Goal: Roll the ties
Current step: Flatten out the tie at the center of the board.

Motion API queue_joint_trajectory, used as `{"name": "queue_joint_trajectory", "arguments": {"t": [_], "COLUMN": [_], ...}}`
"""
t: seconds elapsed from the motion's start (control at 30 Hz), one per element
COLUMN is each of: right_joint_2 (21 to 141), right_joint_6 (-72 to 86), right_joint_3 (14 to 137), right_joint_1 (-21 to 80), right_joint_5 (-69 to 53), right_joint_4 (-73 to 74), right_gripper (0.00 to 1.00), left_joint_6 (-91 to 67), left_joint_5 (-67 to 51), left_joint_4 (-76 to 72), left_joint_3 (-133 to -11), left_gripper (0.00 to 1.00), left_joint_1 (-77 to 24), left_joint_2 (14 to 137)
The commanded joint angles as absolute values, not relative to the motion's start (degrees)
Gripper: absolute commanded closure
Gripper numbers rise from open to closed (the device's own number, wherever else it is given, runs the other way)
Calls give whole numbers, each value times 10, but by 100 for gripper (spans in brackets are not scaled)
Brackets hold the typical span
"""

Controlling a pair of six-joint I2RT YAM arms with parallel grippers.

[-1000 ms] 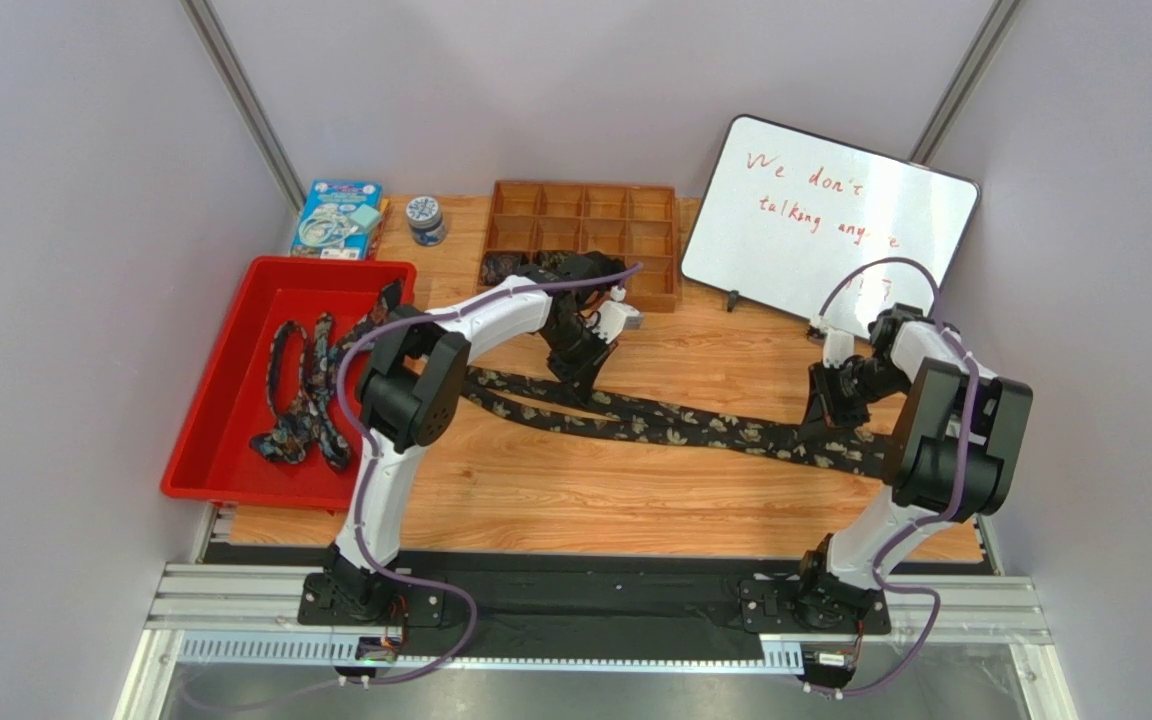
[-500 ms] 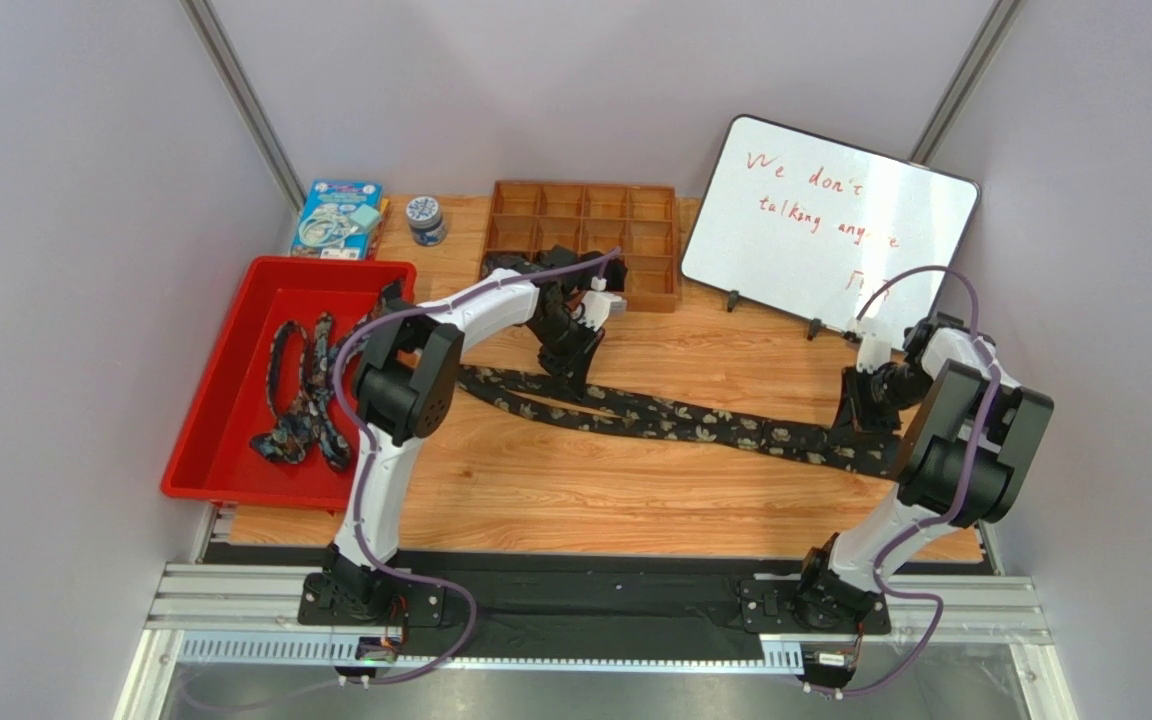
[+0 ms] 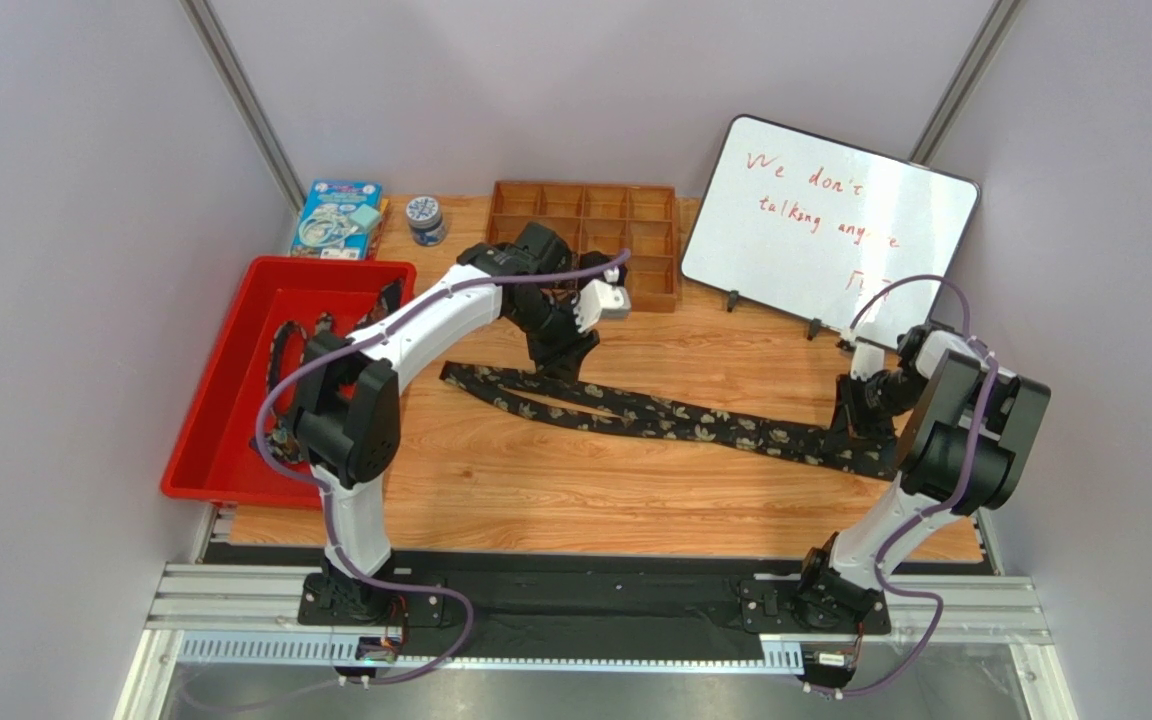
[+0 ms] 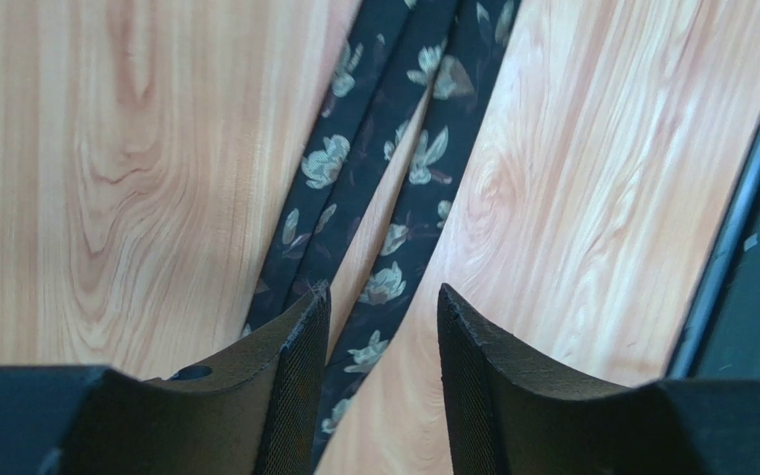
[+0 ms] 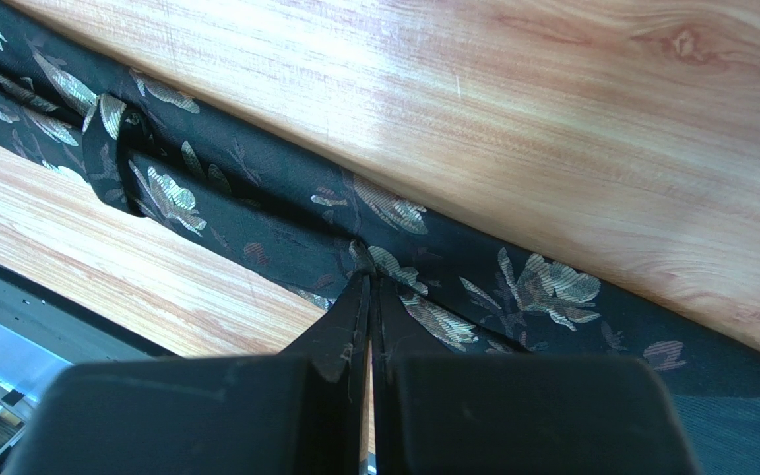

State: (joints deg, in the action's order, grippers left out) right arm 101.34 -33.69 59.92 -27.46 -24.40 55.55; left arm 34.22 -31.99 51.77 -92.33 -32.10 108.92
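One tie [image 3: 687,423], dark with pale flowers, lies stretched across the wooden table from left of centre to the right edge. My left gripper [image 3: 557,357] hovers over its left end, open; in the left wrist view the folded tie [image 4: 406,168] runs on the wood below the left gripper [image 4: 379,302], with nothing held between the fingers. My right gripper [image 3: 853,420] is down at the right end. In the right wrist view the right gripper [image 5: 369,282] is shut, pinching puckered fabric of the tie [image 5: 285,218]. More ties [image 3: 301,393] lie in the red tray [image 3: 207,450].
A wooden compartment box [image 3: 585,225] stands at the back, a whiteboard [image 3: 826,222] leans at the back right. A blue box [image 3: 337,219] and a small jar [image 3: 425,221] sit at the back left. The table's black front edge [image 5: 47,297] runs close to the right gripper.
My left gripper has opened, let go of the tie's left end and drawn back; its elbow swung left. The right gripper shifted slightly rightward, the tie keeping much the same shape.
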Motion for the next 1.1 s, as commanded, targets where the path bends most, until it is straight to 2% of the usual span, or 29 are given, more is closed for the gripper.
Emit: {"name": "queue_joint_trajectory", "arguments": {"t": [0.0, 0.27, 0.67, 0.73, 0.77, 0.87, 0.97, 1.07], "right_joint_2": [1033, 1031, 1030, 1031, 1030, 1029, 1028, 1031], "right_joint_6": [-342, -349, -360, -362, -364, -370, -374, -374], "right_joint_3": [601, 602, 612, 613, 613, 618, 622, 624], "right_joint_1": [-275, -274, -275, -274, -275, -274, -275, -275], "right_joint_5": [-217, -214, -212, -212, -212, -210, -207, -208], "right_joint_4": [514, 522, 535, 537, 538, 541, 542, 545], "right_gripper": [100, 100, 100, 100, 100, 100, 100, 100], "left_joint_6": [506, 546, 604, 602, 603, 599, 594, 602], "left_joint_5": [-278, -208, -158, -158, -156, -150, -154, -151], "left_joint_4": [531, 428, 396, 400, 406, 423, 429, 451], "left_joint_3": [-861, -821, -745, -744, -747, -763, -786, -827], "left_gripper": [50, 51, 52, 59, 74, 91, 97, 98], "left_joint_1": [-350, -383, -434, -438, -438, -438, -429, -420], "left_joint_2": [1080, 1107, 1119, 1119, 1121, 1118, 1097, 1094]}}
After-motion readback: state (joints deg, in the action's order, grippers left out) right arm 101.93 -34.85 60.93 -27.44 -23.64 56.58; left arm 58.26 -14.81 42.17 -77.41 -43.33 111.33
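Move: The tie's near strand lies about 3 cm back from the half-open left hand and about 11 cm below, level with it sideways. The far strand runs some 4 cm beyond the near one, also level sideways; the wooden box's middle is about 23 cm ahead of the left hand and straight in line. From the right hand, the near strand's spot is some 39 cm left and 2 cm ahead; the tie's wide part is right at its shut tips. The tie's near strand is met from above: the left hand sinks about 10 cm onto it, easing some 3 cm back while it turns roughly 25 degrees clockwise and its fingers tip steeper down. Low over the board, the half-open fingers then close almost fully and pinch the strand, while the right hand's shut tips stay put on the wide part. ##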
